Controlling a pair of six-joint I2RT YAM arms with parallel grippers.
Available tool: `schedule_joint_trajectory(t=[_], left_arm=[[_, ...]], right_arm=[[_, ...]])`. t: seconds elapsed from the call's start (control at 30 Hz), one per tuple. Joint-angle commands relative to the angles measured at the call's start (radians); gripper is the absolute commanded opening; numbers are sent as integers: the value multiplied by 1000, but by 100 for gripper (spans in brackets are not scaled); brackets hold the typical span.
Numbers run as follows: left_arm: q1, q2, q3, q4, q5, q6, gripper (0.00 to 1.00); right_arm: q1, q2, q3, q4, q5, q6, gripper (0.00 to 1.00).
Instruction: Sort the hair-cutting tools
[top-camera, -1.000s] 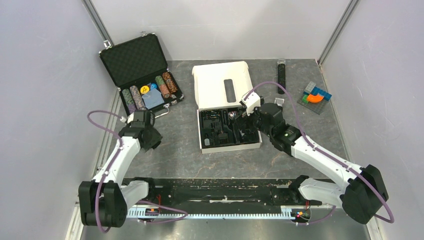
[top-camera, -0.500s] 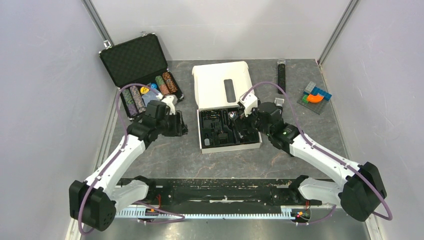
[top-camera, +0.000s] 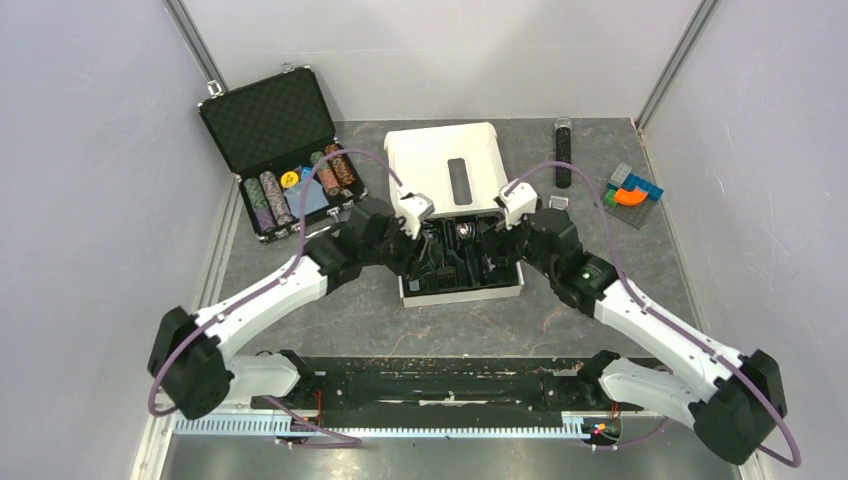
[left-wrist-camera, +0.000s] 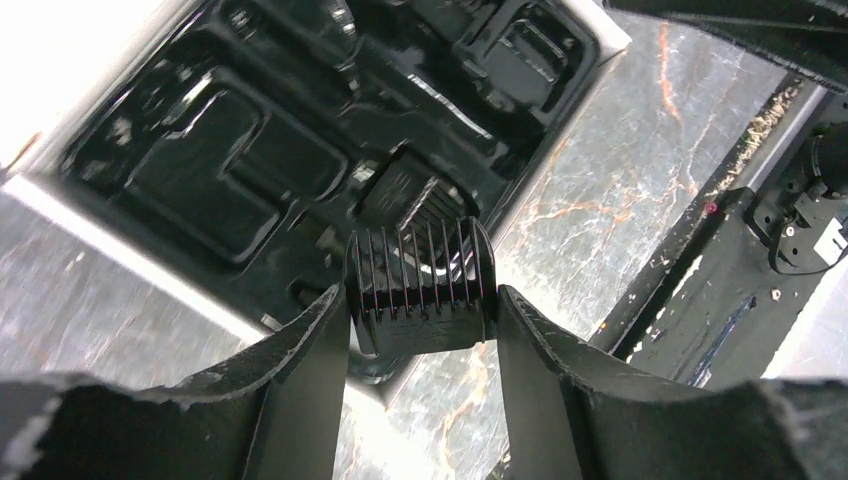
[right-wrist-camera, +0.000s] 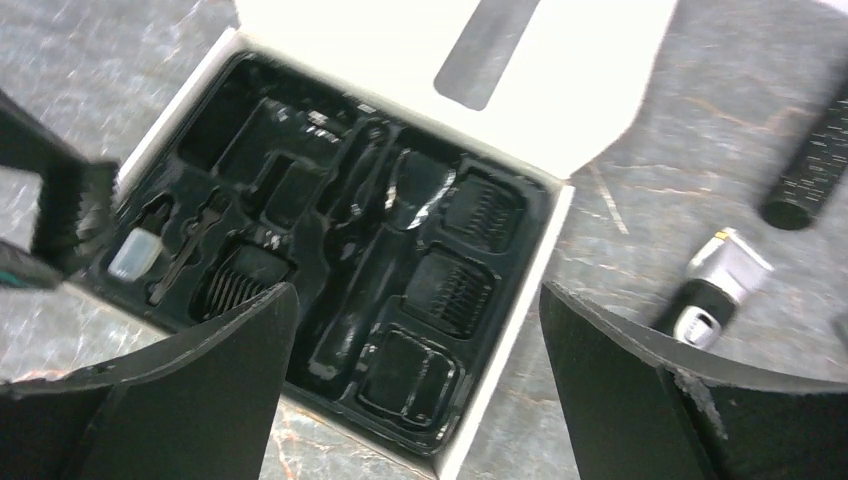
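Observation:
My left gripper (left-wrist-camera: 420, 305) is shut on a black comb attachment (left-wrist-camera: 420, 265), holding it over the near-left edge of the black tray (left-wrist-camera: 210, 170) in the white box (top-camera: 425, 160). Another comb (left-wrist-camera: 408, 195) lies in a slot below it. My right gripper (right-wrist-camera: 415, 300) hangs open and empty above the tray's right side. Under it, combs (right-wrist-camera: 483, 210) (right-wrist-camera: 450, 288) fill two right-hand slots and a third (right-wrist-camera: 235, 285) lies at the left. The silver head of the clipper (right-wrist-camera: 722, 262) shows on the table right of the box, its body hidden behind my right finger (right-wrist-camera: 680, 400).
An open case of coloured chips (top-camera: 300, 185) stands at the back left. A thin black stick (top-camera: 563, 155) lies at the back right, with coloured blocks (top-camera: 632, 192) beyond it. Both grippers (top-camera: 420, 245) (top-camera: 490, 248) crowd over the box.
My left arm has swung right from beside the chip case to the box's left edge, carrying the comb. My right gripper has shifted slightly over the tray, still open.

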Motion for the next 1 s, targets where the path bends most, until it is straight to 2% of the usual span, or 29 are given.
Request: schedule_joint_trajectory(t=[0.0, 0.13, 0.27, 0.6, 0.8, 0.97], left_arm=[[-81, 114, 90, 144, 12, 120, 26], [-140, 231, 163, 210, 54, 172, 28], [-184, 355, 245, 229, 95, 225, 29], [-223, 584, 400, 206, 171, 313, 31], [-245, 661, 455, 168, 167, 379, 32], [-264, 712, 510, 76, 131, 478, 35]], right_arm=[[-3, -99, -54, 57, 218, 36, 94], [-5, -172, -121, 49, 411, 103, 95], [-6, -258, -191, 43, 521, 147, 95], [-6, -437, -275, 57, 618, 160, 95], [-6, -448, -280, 55, 609, 149, 95], [-6, -449, -275, 55, 601, 138, 96]])
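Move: The left hand holds a comb guard. Its empty slot, in the near right corner of the box, lies some 18 cm to the right, 2 cm ahead and 11 cm below. The box's middle guard sits about 5 cm farther out than that slot; a near-left guard lies 7 cm right of the hand, 1 cm ahead. From the empty right hand, the silver-tipped clipper is about 12 cm right, 5 cm ahead and 15 cm below. Rightward across the box, the left arm carries the still-pinched comb guard about 17 cm towards the empty slot, nearly level at first, then slowing and sinking, 7 cm lower in all, while the hand turns some 30 degrees clockwise. The right arm clears the way, swinging 13 cm right and slightly back towards the clipper, turning clockwise, its fingers staying wide open. ##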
